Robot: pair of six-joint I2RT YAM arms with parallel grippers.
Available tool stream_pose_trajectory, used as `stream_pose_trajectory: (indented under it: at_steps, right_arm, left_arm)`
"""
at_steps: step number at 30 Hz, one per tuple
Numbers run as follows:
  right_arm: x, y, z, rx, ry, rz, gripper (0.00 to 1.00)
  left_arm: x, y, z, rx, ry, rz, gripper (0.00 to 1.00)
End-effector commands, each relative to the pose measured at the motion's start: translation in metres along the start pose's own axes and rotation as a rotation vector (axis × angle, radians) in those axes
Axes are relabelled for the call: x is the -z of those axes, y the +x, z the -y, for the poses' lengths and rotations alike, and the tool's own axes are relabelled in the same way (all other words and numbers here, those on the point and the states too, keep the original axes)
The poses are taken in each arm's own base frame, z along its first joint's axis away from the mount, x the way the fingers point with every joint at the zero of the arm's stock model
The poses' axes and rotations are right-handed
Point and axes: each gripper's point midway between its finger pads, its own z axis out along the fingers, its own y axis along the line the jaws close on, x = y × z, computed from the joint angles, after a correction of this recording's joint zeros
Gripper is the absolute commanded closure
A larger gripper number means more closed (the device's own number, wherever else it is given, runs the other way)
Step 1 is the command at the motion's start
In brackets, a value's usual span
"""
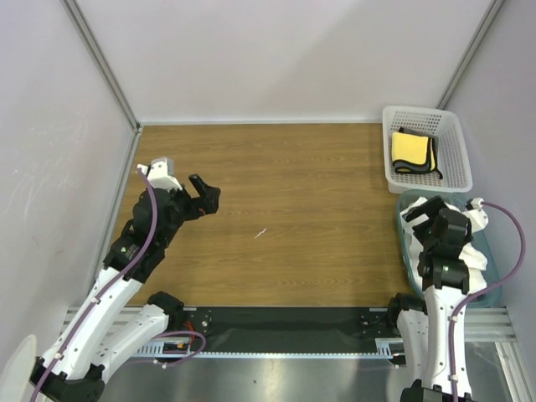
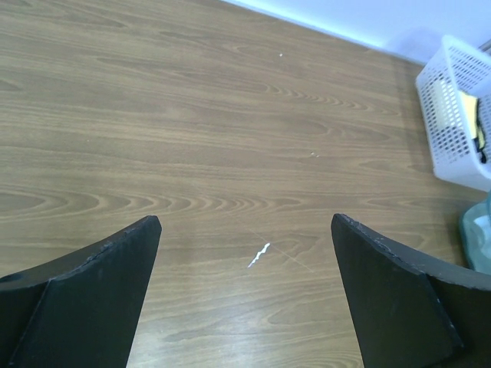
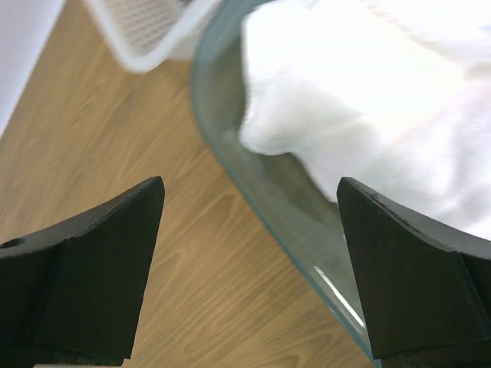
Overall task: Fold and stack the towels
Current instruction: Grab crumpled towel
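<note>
A folded yellow towel (image 1: 410,149) with a dark edge lies in the white perforated basket (image 1: 456,146) at the back right. A large white towel (image 3: 368,92) is bunched inside a translucent teal tub (image 3: 261,192) at the right edge of the table. My right gripper (image 3: 250,184) hovers open over the tub's back-left rim, one finger over bare wood and the other over the tub, nothing between them. From above, that right gripper (image 1: 423,211) covers much of the white towel (image 1: 479,255). My left gripper (image 1: 208,191) is open over bare wood at the left, far from any towel.
The wooden table (image 1: 293,184) is walled at the back and on both sides. A tiny white scrap (image 2: 259,255) lies near the table's middle, just ahead of the left gripper (image 2: 245,222). The left wrist view catches the basket (image 2: 453,115) and a corner of the tub (image 2: 477,238).
</note>
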Motion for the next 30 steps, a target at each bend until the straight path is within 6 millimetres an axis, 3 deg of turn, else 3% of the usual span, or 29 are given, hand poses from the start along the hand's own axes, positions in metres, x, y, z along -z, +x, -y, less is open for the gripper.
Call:
stream_pose_trajectory:
  at_steps: [1, 10, 15, 16, 21, 28, 30]
  right_arm:
    - [0.008, -0.033, 0.038, -0.038, 0.269, 0.112, 0.0]
    - [-0.04, -0.031, 0.07, -0.104, 0.461, -0.017, 0.0]
    - [-0.062, -0.022, 0.077, -0.104, 0.457, -0.024, 0.0]
    - [-0.065, -0.012, 0.085, -0.102, 0.474, -0.04, 0.0]
    - [-0.079, 0.0, 0.094, -0.14, 0.488, -0.059, 0.0]
    - [-0.092, 0.023, 0.129, -0.115, 0.614, -0.094, 0.0]
    - [-0.096, 0.032, 0.134, -0.121, 0.605, -0.11, 0.07]
  left_arm:
    - [-0.002, -0.017, 0.004, -0.025, 0.004, 0.039, 0.0]
    - [-0.011, -0.009, -0.003, -0.034, -0.039, 0.012, 0.0]
    - [-0.006, -0.012, -0.009, -0.015, -0.056, 0.031, 0.0]
    - [-0.007, -0.011, -0.012, -0.009, -0.061, 0.031, 0.0]
    - [-0.002, -0.015, -0.011, 0.012, -0.035, 0.044, 0.0]
    - [0.0, -0.013, -0.012, 0.048, -0.008, 0.056, 0.0]
    - [-0.001, -0.012, -0.006, 0.054, 0.031, 0.059, 0.0]
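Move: The crumpled white towel I want lies in the teal bin, its middle some 9 cm to the right of my right hand, 6 cm back and about 13 cm below; the bin around it centres about 10 cm right and 7 cm back. The white basket sits roughly 16 cm ahead and 6 cm right, the folded yellow towel in it 15 cm ahead and 3 cm right. From my left hand the crumpled towel is nearly 57 cm right, 8 cm back. I swing my right hand, fingers wide, in to the right over the bin's near-side rim, then plunge it into the white towel's forward part, ending about 12 cm lower and 9 cm farther right. On the way I tip the fingers down and turn the wrist clockwise, each by some 25 degrees, so the spread fingers come to straddle the cloth, still open. ##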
